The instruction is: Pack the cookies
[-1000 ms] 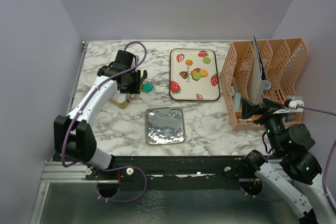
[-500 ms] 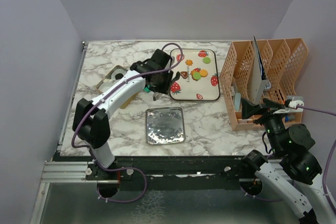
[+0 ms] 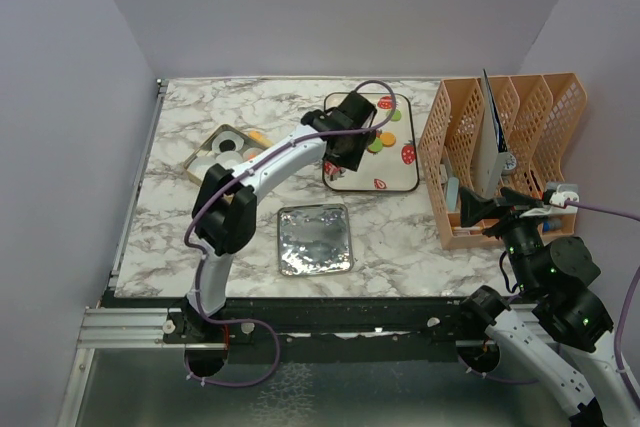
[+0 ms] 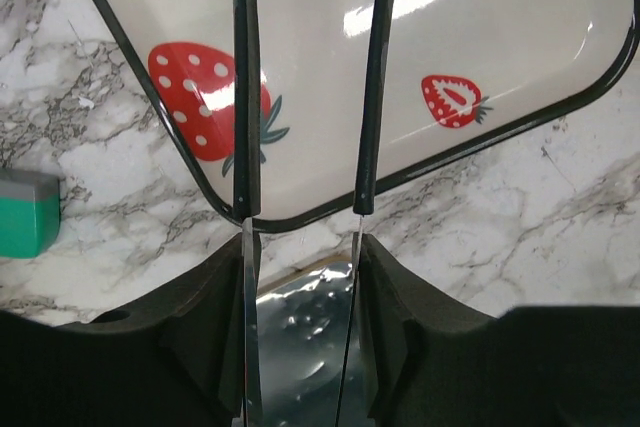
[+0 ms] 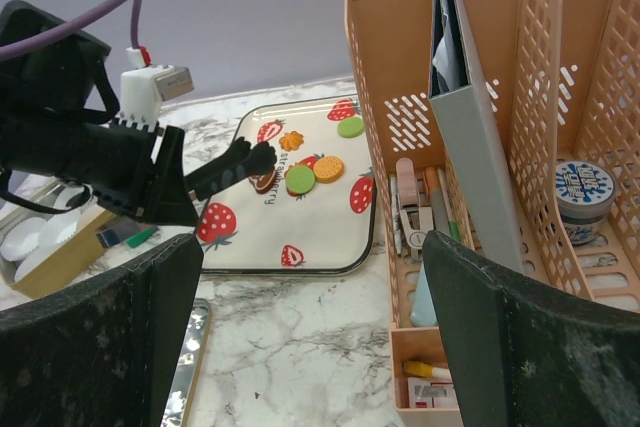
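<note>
Several cookies lie on the white strawberry tray (image 3: 400,183): an orange flower (image 5: 291,140), two green rounds (image 5: 350,127) (image 5: 300,179), an orange round (image 5: 328,168) and a brown one (image 5: 265,184). My left gripper (image 3: 360,142) hovers over the tray's left half, and its long thin fingers (image 4: 242,97) stand apart with nothing held between them. In the right wrist view its fingertips (image 5: 262,158) hang just above the brown cookie. My right gripper (image 3: 470,209) stands wide open and empty beside the organizer.
An open tin box (image 3: 207,157) with white paper cups sits at the back left. Its shiny lid (image 3: 313,239) lies near the front middle. A green block (image 4: 25,225) rests left of the tray. A tall orange desk organizer (image 3: 500,147) fills the right side.
My left arm has swung right, from the tin box to above the tray. The right arm has not moved.
</note>
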`<state>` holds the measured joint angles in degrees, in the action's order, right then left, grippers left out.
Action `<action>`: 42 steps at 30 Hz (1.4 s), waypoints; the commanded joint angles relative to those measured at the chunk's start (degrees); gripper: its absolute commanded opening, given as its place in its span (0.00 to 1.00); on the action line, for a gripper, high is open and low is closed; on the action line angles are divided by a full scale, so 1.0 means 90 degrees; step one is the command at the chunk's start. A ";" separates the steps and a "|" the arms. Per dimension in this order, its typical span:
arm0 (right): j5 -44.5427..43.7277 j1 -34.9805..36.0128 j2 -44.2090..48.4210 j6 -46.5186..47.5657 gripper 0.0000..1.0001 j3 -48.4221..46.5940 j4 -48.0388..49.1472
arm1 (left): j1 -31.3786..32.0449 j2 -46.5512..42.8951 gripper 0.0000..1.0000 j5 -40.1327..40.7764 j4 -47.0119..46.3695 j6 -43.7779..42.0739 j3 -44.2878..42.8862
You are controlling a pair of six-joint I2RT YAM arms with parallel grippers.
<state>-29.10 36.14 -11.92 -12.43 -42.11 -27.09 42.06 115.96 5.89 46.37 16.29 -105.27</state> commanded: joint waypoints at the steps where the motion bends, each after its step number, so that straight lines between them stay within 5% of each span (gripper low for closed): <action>1: -0.0068 -0.0002 0.0067 0.0043 1.00 0.0044 -0.0035 | 0.0152 0.0438 0.46 0.0575 0.0052 -0.0013 -0.0665; 20: -0.0096 -0.0002 0.0029 0.0046 1.00 0.0046 -0.0034 | 0.0624 0.1578 0.48 0.1554 0.0091 -0.0031 -0.1463; 42: -0.0092 -0.0002 0.0044 0.0043 1.00 0.0049 -0.0040 | 0.0737 0.1934 0.44 0.1588 0.0225 -0.0033 -0.1613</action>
<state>-29.12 36.14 -11.92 -12.40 -42.11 -27.09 48.18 133.29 18.35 46.92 16.25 -117.75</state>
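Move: The green cookie that the left hand's held tongs are going for lies about 8 cm ahead of that hand, 7 cm to its right and some 11 cm below. The round orange cookie is about 3 cm right of the green one and 1 cm farther out; the brown heart cookie is about 5 cm to the green one's left and 1 cm farther out. From the idle right hand, the green cookie is roughly 25 cm ahead, 20 cm left and 29 cm below. Still gripping the half-open tongs, the left hand brings their black tips down around the green cookie. It first slides right and a little forward over the tray, then mostly sinks, about 7 cm down and 4 cm right in all, rolling some 10 degrees so its left side rises. The finger gap doesn't change; whether the tips touch can't be made out. ##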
